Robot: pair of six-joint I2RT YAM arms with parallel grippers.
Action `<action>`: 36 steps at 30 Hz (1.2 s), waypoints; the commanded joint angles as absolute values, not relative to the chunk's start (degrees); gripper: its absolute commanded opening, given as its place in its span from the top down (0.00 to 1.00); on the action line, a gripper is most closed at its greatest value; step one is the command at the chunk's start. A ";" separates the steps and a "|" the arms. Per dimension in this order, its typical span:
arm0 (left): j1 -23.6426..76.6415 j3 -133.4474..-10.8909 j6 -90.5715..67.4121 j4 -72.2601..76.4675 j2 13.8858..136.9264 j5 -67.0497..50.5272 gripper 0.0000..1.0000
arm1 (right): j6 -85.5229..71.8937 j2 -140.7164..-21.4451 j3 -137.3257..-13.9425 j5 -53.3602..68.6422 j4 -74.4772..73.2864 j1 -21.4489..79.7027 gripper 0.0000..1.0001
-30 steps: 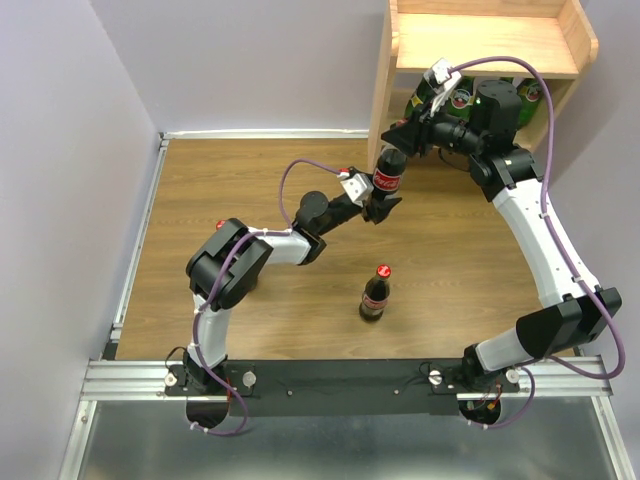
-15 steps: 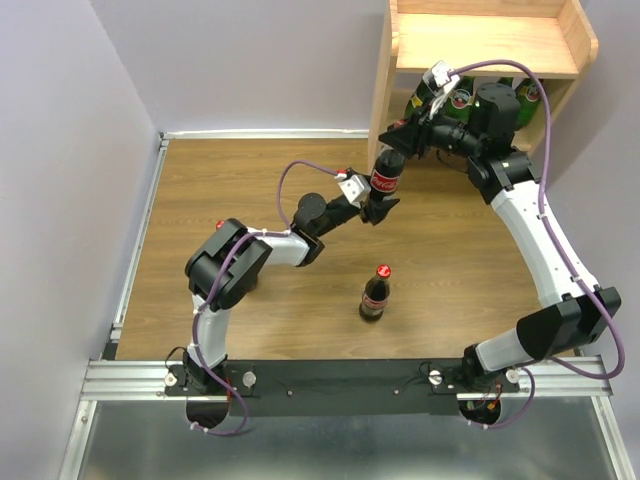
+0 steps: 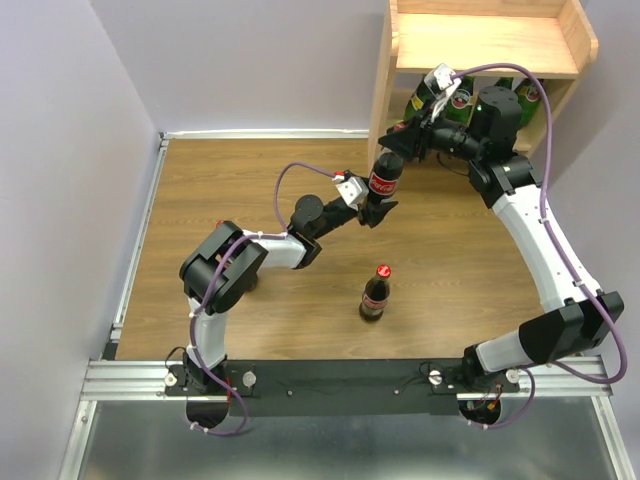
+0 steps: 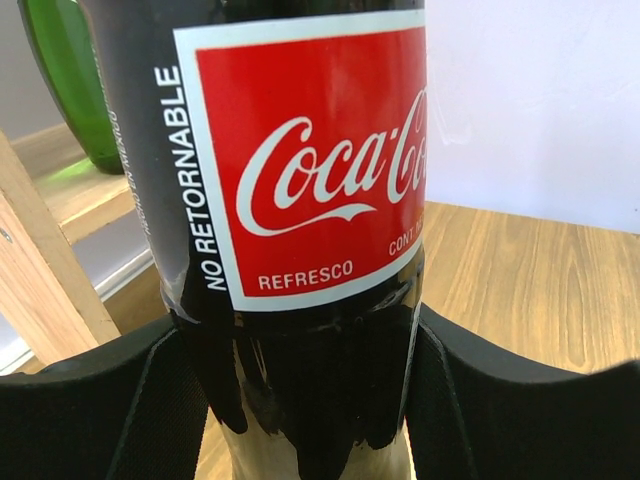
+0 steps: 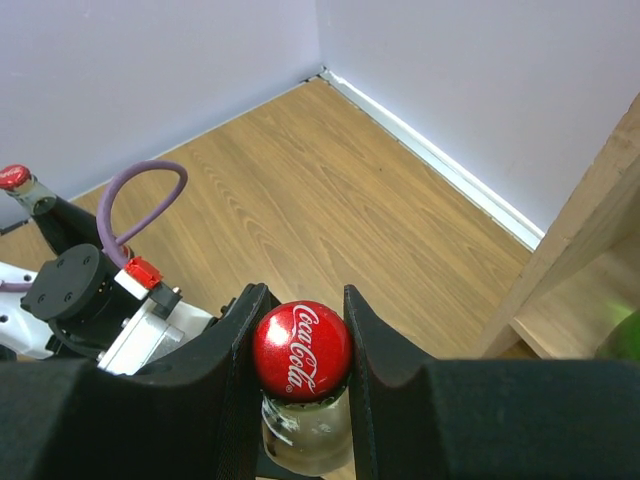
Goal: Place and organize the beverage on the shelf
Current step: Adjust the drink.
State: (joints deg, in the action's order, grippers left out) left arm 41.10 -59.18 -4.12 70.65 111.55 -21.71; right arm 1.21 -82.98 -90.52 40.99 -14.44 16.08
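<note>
A dark cola bottle (image 3: 384, 182) with a red label is held upright above the floor, just left of the wooden shelf (image 3: 486, 44). My left gripper (image 3: 374, 207) is shut on its lower body (image 4: 300, 200), below the label. My right gripper (image 5: 300, 350) is shut on the same bottle's red cap (image 5: 301, 347), one finger on each side. A second cola bottle (image 3: 375, 294) stands on the floor between the arms. Another red cap (image 3: 220, 224) shows behind the left arm's elbow. Green bottles (image 3: 421, 100) stand on the shelf's lower tier.
The shelf's side panel (image 4: 40, 270) stands close behind the held bottle, with a green bottle (image 4: 65, 90) behind it. Purple walls close in the wooden floor (image 3: 250, 190) at the back and left. The right arm (image 3: 540, 230) arches along the right side.
The held bottle and both grippers have drifted slightly left, and the left arm's elbow has shifted left. Both grips are unchanged.
</note>
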 commanded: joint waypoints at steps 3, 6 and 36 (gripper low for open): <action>40.87 -59.59 -4.04 85.25 105.82 -21.97 1.00 | 0.53 -79.89 -90.09 44.21 -7.82 16.61 0.36; 40.78 -59.85 -3.96 85.25 105.29 -22.06 1.00 | 0.44 -79.98 -89.30 44.30 -7.56 16.61 0.32; 38.23 -59.32 -7.47 88.33 101.08 -22.41 1.00 | 2.37 -75.94 -98.00 23.13 -13.18 13.54 0.05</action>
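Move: Both hands hold the Coca-Cola bottle: its middle lies roughly 7 cm above the left hand and 1 cm ahead, and about 9 cm straight below the right. From the right hand, the nearest green bottle on the shelf is some 13 cm ahead, 5 cm to the right and 6 cm lower; the other Coca-Cola bottle stands on the table about 16 cm back, 2 cm to the left and 27 cm lower. The right hand opens, rising about 7 cm off the cap; the left keeps gripping, sinking some 4 cm. ##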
